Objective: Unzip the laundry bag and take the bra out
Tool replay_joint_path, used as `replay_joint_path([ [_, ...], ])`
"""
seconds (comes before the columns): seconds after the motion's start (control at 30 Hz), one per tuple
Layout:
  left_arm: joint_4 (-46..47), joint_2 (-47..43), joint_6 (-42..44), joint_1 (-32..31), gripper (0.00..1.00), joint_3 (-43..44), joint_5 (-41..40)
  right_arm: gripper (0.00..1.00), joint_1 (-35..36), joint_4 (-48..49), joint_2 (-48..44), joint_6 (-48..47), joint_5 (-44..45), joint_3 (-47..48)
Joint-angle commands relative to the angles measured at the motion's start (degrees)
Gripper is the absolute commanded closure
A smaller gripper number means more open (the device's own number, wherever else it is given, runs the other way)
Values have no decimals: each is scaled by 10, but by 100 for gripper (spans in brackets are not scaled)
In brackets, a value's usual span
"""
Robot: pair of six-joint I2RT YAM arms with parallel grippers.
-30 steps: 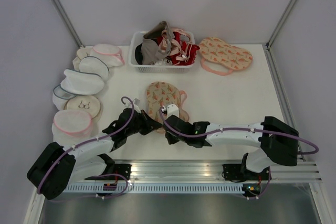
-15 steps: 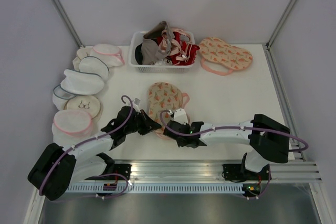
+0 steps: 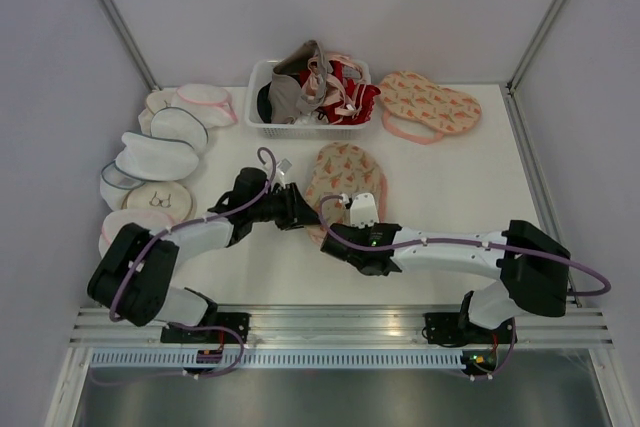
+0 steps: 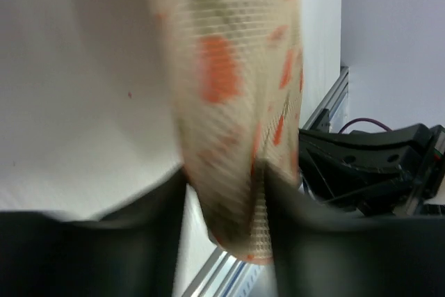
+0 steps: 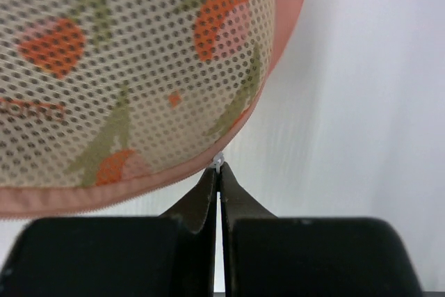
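Observation:
The laundry bag [image 3: 345,172], peach mesh printed with watermelon slices and trimmed in pink, lies mid-table. My left gripper [image 3: 300,212] reaches its near-left edge. In the left wrist view a blurred fold of the laundry bag [image 4: 236,137] fills the gap between the jaws of the left gripper [image 4: 226,234] and touches both fingers. My right gripper [image 3: 338,232] is at the bag's near edge. In the right wrist view the right gripper [image 5: 219,172] is shut on the small white zipper pull [image 5: 219,163] under the pink trim of the bag [image 5: 139,67]. The bra is hidden.
A white basket [image 3: 262,125] heaped with red, pink and grey garments stands behind the bag. A second watermelon-print pouch [image 3: 430,107] lies at the back right. Several white mesh pouches [image 3: 155,157] crowd the left side. The metal rail [image 3: 340,322] runs along the near edge.
Both grippers have moved away from the near edge and to the right, taking the laundry bag with them. The left arm has stretched out further.

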Motion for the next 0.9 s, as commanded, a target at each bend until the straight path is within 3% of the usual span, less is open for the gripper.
replay_joint_path([
  [0.0,52,56,49,9,37,48,26,100,-6,-38,-33,-13,14,-14],
  [0.03,66,57,39,8,23,44,9,99,-6,-25,-42,-21,7,-18],
  [0.07,72,58,31,8,1,38,1,100,-6,-22,-46,-21,5,-19],
  [0.3,-45,-78,-44,1,0,-38,-158,100,-6,47,-72,-59,-62,-34],
  [0.43,-50,-167,-104,-21,0,-107,-154,100,-6,266,-107,-101,-286,-96],
  [0.5,-52,-195,-142,-35,0,-126,-152,100,-6,368,-114,-93,-341,-117],
  [0.57,-52,-239,-168,-45,0,-151,-154,100,-6,402,-107,-89,-384,-126],
  [0.77,-75,-317,-230,-59,0,-168,-137,99,-5,471,-68,-102,-391,-113],
  [0.87,-121,-333,-224,-62,0,-156,-130,100,-5,457,-51,-111,-339,-100],
])
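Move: The left gripper has the laundry bag's near rim between its fingers. The bag's near end hangs about 5 cm back and 2 cm right of it, some 3 cm below. The bag's middle lies roughly 6 cm ahead and 7 cm right, about 6 cm down. The zip pull is in the shut right fingers, about 12 cm right and 4 cm back of the left hand. From the right gripper, the bag's near end is some 10 cm left and level. Open the left gripper wide to let go of the rim, easing about 2 cm forward, then bring it back some 8 cm and a little left so the open fingers straddle the bag's near end. Keep the right fingers shut on the zip pull and, after a brief drift right, sweep them left about 13 cm and back 5 towards the left gripper, rolling some 40 degrees so they point left and down. ##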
